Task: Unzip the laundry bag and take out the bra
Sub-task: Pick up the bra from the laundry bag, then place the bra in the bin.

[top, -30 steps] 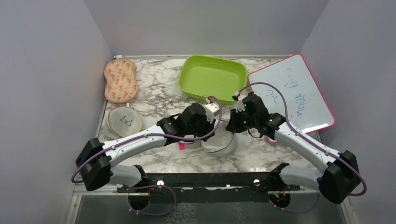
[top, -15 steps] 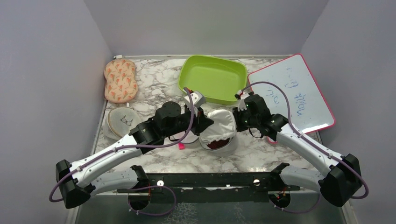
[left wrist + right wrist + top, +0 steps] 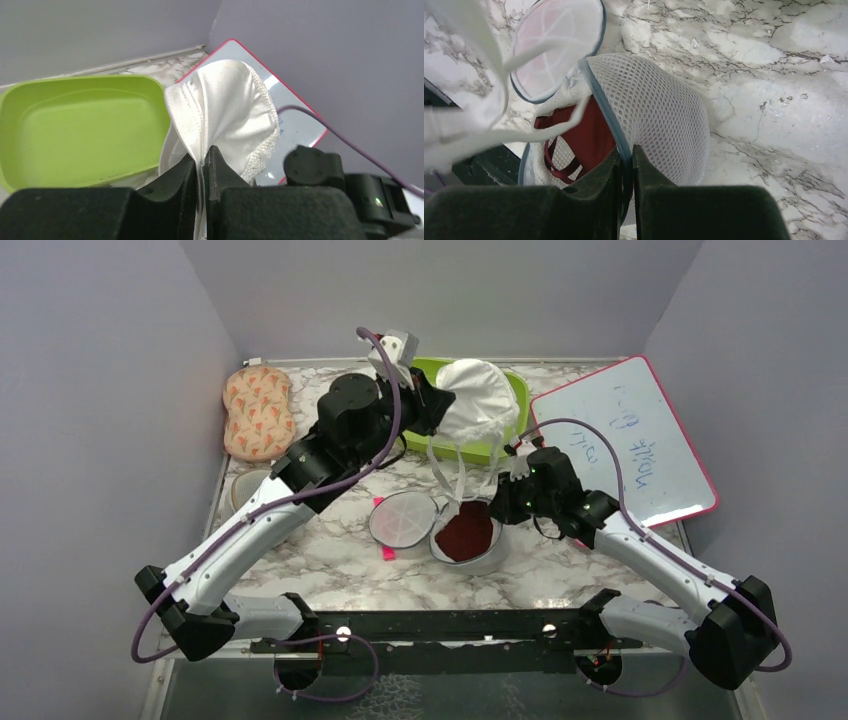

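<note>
The laundry bag (image 3: 482, 552) lies open at the table's middle, its round mesh lid (image 3: 403, 518) flipped to the left. Dark red fabric (image 3: 589, 137) with straps lies inside the bag's white mesh (image 3: 659, 115). My right gripper (image 3: 500, 508) is shut on the bag's dark zip rim (image 3: 616, 140). High over the far side, my left gripper (image 3: 437, 406) is shut on a white bra (image 3: 480, 400). Its satin cup (image 3: 225, 110) bulges above the fingers, and its straps (image 3: 446, 472) dangle toward the bag.
A lime-green bin (image 3: 518, 395) sits at the back, under the lifted bra. A pink-framed whiteboard (image 3: 630, 440) lies to the right. A floral pad (image 3: 258, 412) and a beige mesh case (image 3: 243, 488) lie at the left. A small pink scrap (image 3: 388, 553) lies near the bag.
My left arm has risen and swung back toward the green bin, pulling the white bra out of the bag. The lid still lies open and red fabric now shows. The right gripper stays put.
</note>
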Robot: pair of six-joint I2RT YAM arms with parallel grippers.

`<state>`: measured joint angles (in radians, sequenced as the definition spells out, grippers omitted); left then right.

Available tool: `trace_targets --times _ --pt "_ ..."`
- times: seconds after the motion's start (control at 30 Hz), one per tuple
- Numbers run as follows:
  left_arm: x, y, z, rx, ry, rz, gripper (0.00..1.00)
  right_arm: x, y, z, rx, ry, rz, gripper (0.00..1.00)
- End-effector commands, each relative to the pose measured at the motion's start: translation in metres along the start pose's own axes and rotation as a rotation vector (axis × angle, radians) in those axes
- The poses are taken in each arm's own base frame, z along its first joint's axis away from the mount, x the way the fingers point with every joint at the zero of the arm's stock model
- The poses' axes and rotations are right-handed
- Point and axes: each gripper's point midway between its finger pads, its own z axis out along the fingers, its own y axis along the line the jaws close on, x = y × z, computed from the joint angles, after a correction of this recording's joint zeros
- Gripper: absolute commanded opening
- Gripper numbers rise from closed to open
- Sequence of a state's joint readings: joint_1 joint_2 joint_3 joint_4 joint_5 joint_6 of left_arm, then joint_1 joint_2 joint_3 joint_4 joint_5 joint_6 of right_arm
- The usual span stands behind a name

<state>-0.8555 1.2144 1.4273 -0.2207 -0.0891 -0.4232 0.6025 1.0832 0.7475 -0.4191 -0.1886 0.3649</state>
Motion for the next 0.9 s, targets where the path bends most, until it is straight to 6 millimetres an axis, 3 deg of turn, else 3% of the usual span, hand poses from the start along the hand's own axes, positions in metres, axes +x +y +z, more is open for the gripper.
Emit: trace_targets --times 0.0,0.2,0.37,0.53,0.63,0.7,0.87 --pt "-0.027 0.034 0.016 -0.079 -0.037 -0.052 0.0 -0.008 0.014 -0.001 -0.067 -0.035 0.001 0.1" --pt "-0.052 0.051 0.054 -0.04 -0.108 -0.138 0.0 -0.008 0.013 -0.005 -0.06 -0.028 -0.008 0.11" --pt "-0.051 0.06 0.092 0.005 -0.135 -0.238 0.0 -0.013 0.014 -0.009 -0.057 -0.04 -0.015 0.11" --pt "-0.035 0.083 0.128 -0.02 -0.153 -0.358 0.0 -0.011 0.016 -0.01 -0.063 -0.032 0.012 0.11" --pt "-0.031 0.087 0.145 0.003 -0.162 -0.394 0.0 -0.011 0.021 -0.012 -0.086 -0.033 0.03 0.11" --pt "-0.014 0.097 0.164 -0.002 -0.135 -0.411 0.0 -0.01 0.023 -0.011 -0.098 -0.032 0.034 0.11" --pt "-0.003 0.101 0.194 0.053 -0.133 -0.443 0.0 -0.009 0.02 -0.01 -0.082 -0.024 0.038 0.11"
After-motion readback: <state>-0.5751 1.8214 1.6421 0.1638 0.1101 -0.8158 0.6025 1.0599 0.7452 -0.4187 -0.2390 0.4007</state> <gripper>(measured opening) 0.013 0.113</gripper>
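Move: The left gripper, about 43 cm up, already holds the bra. The green tray is roughly 23 cm ahead, 5 cm to the right and 40 cm below. The laundry bag is 9 cm back, 6 cm right and 36 cm below; the whiteboard is 16 cm ahead, 46 cm right. From the right hand, pinching the bag's rim, the tray lies some 28 cm ahead, 7 cm left and 9 cm below. Bring the left gripper forward about 20 cm, carrying the pinched bra out over the green tray: swing slightly left and stay level at first, then bear right and sink some 8 cm while rolling the wrist about 20 degrees, left side down. Keep the fingers shut; let the right gripper keep its pinch on the bag rim, nearly still. ##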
